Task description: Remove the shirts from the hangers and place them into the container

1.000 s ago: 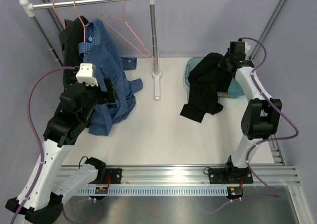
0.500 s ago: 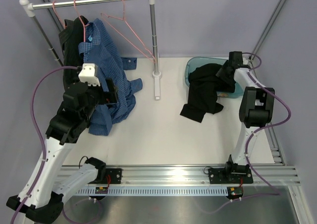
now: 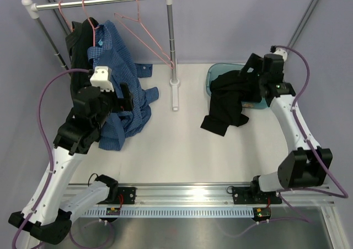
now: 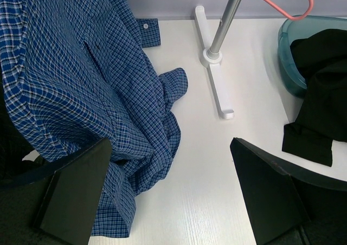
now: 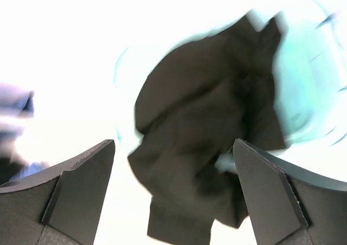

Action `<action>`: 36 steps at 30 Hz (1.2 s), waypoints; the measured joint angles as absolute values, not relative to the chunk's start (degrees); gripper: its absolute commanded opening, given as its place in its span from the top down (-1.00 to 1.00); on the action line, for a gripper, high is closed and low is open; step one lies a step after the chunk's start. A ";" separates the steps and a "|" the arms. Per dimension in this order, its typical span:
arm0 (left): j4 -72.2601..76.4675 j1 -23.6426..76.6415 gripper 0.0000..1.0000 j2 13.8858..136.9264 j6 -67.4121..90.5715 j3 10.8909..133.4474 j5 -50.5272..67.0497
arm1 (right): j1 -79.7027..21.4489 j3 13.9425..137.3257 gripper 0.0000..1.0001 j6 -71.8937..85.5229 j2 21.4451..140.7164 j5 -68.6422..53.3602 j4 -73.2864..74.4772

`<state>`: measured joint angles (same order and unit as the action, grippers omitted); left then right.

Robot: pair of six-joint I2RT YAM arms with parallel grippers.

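A blue checked shirt [image 3: 118,89] hangs from a pink hanger [image 3: 91,23] on the rail, its tail pooled on the table [image 4: 81,82]. A dark shirt [image 3: 77,39] hangs behind it on another hanger. A third hanger [image 3: 146,37] hangs bare. My left gripper [image 3: 126,99] is open beside the blue shirt, nothing between its fingers [image 4: 171,196]. A black shirt [image 3: 229,97] lies half in the teal container [image 3: 212,75], spilling over its near rim onto the table. My right gripper [image 3: 248,70] hovers open above it [image 5: 173,196]; that view is blurred.
The white-and-silver rail [image 3: 99,1] stands at the back left on a post [image 3: 172,45] with a white foot [image 4: 214,77]. The container's rim [image 4: 287,50] and black shirt [image 4: 320,93] show at the right of the left wrist view. Pale lavender walls close the back.
My right gripper opened, let go of the black shirt and rose away from the container. The shirt settled over the rim. The left arm crept slightly right.
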<state>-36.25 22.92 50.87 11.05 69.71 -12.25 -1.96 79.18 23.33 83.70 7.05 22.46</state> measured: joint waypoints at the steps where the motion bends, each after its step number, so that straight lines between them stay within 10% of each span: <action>1: -36.10 22.90 -0.98 50.96 11.05 69.73 -12.25 | -3.99 75.59 -0.99 23.35 81.10 7.18 21.28; 10: -35.16 22.90 -0.98 50.96 11.03 70.15 -12.14 | -11.18 48.36 -0.99 28.16 77.12 7.92 17.96; 23: -34.17 22.90 -0.98 49.84 11.05 69.71 -11.53 | -11.20 47.24 -0.91 31.83 88.07 9.19 9.17; 36: -34.20 22.90 -0.98 49.10 10.15 69.71 -11.77 | -11.20 47.35 0.78 32.49 90.87 9.37 6.87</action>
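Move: The black shirt's loose part, draped out over the container's near rim, lies about 7 cm back from the right hand, 5 cm to its left and some 24 cm below. The container's middle is roughly 9 cm ahead of this hand and straight in line, about 20 cm down; the foot of the rack stands some 35 cm to its left and 6 cm ahead, 25 cm below. From the left hand, that loose part lies around 50 cm to the right, 9 cm ahead and 31 cm lower. The empty, wide-open right hand plunges about 23 cm towards the loose part of the black shirt outside the near rim, at first also drawing back and shifting some 5 cm left, while the fingers tip down by a good 20 degrees. Having drawn back about 10 cm, it eases forward 3 cm as it sinks the last bit, then nearly stops and closes the fingers most of the way, pinching a fold of the cloth just in front of the container. ##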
